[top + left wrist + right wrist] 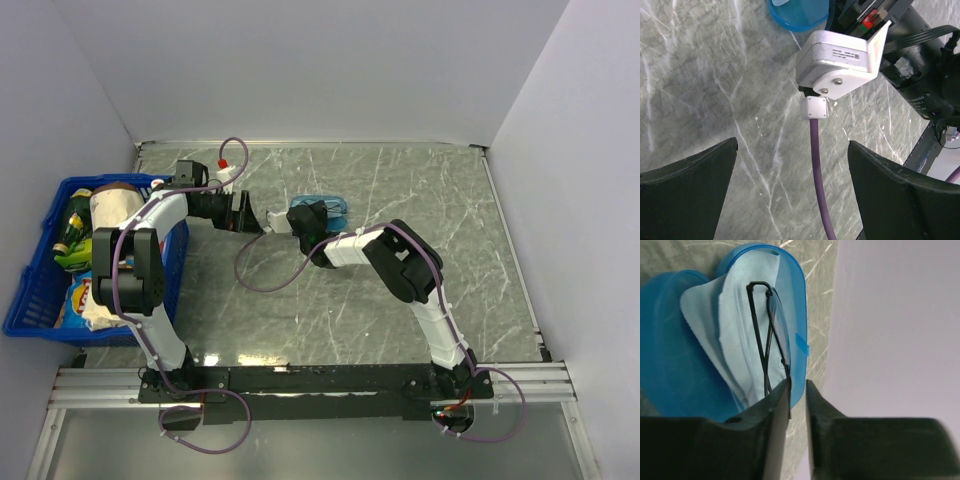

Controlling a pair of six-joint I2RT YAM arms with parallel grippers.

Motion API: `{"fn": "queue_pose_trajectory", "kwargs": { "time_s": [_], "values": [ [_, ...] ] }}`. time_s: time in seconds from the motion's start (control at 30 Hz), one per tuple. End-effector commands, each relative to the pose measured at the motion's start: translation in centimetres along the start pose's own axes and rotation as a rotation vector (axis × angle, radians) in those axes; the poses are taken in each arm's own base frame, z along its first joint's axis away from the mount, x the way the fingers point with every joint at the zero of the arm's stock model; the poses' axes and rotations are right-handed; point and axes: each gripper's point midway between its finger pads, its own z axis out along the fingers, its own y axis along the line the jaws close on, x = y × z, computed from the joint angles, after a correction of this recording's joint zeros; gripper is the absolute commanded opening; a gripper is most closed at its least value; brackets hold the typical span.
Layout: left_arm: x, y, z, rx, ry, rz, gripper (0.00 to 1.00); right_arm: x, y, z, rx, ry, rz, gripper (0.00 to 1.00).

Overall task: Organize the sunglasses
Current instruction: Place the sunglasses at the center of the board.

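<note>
The sunglasses [769,335], a thin black wire pair, lie folded on a light-blue cloth [730,325] inside the open blue case [797,315]. The case's lid [665,345] lies open to the left. My right gripper [798,382] hovers at the case's near rim with a narrow gap between its fingers. The end of the glasses frame lies against the inner edge of its left finger [775,410], and only the blue rim and the table show in the gap. In the top view that gripper [305,215] is at the case [335,208]. My left gripper [792,147] stands wide open and empty, just left of it [250,215].
A blue basket [30,290] with bottles and packets stands at the table's left edge. The right arm's wrist camera housing [840,60] and its purple cable [817,170] pass close in front of the left fingers. Grey walls border the marble table [450,250].
</note>
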Motion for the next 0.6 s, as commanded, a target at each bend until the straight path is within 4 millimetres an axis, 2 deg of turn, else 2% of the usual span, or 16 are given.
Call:
{"fn": "queue_pose_trajectory", "kwargs": {
  "time_s": [0.0, 0.13, 0.57],
  "values": [
    [-0.9, -0.5, -0.3, 0.04, -0.022, 0.034, 0.97, -0.1, -0.4, 0.7, 0.016, 0.022, 0.02, 0.31],
    [-0.8, -0.5, -0.2, 0.043, -0.018, 0.032, 0.96, -0.1, -0.2, 0.5, -0.008, 0.01, 0.033, 0.4],
    [-0.7, -0.4, -0.1, 0.05, -0.015, 0.027, 0.97, -1.3, -1.5, -1.6, -0.145, -0.065, 0.121, 0.52]
  ]
}}
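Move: The right hand is already over the open case, with the sunglasses standing nearly edge-on between its slightly parted fingers, their middle about 1 cm to its left and 1 cm below. The case's far half is centred about 2 cm to the left and 3 cm below the hand; the folded cloth in it is about 1 cm nearer the base and 3 cm to the left. The case's near half sits some 6 cm back and 2 cm left. From the left hand the sunglasses are about 15 cm right, 6 cm ahead and 6 cm lower. Fingers already slackened around the sunglasses part further, from about a quarter to half open, with the lower finger still close against the frame. As it releases them, the right hand sinks about 1.5 cm into the case and eases back nearly 1 cm, its fingers tipping down some 10 degrees. ##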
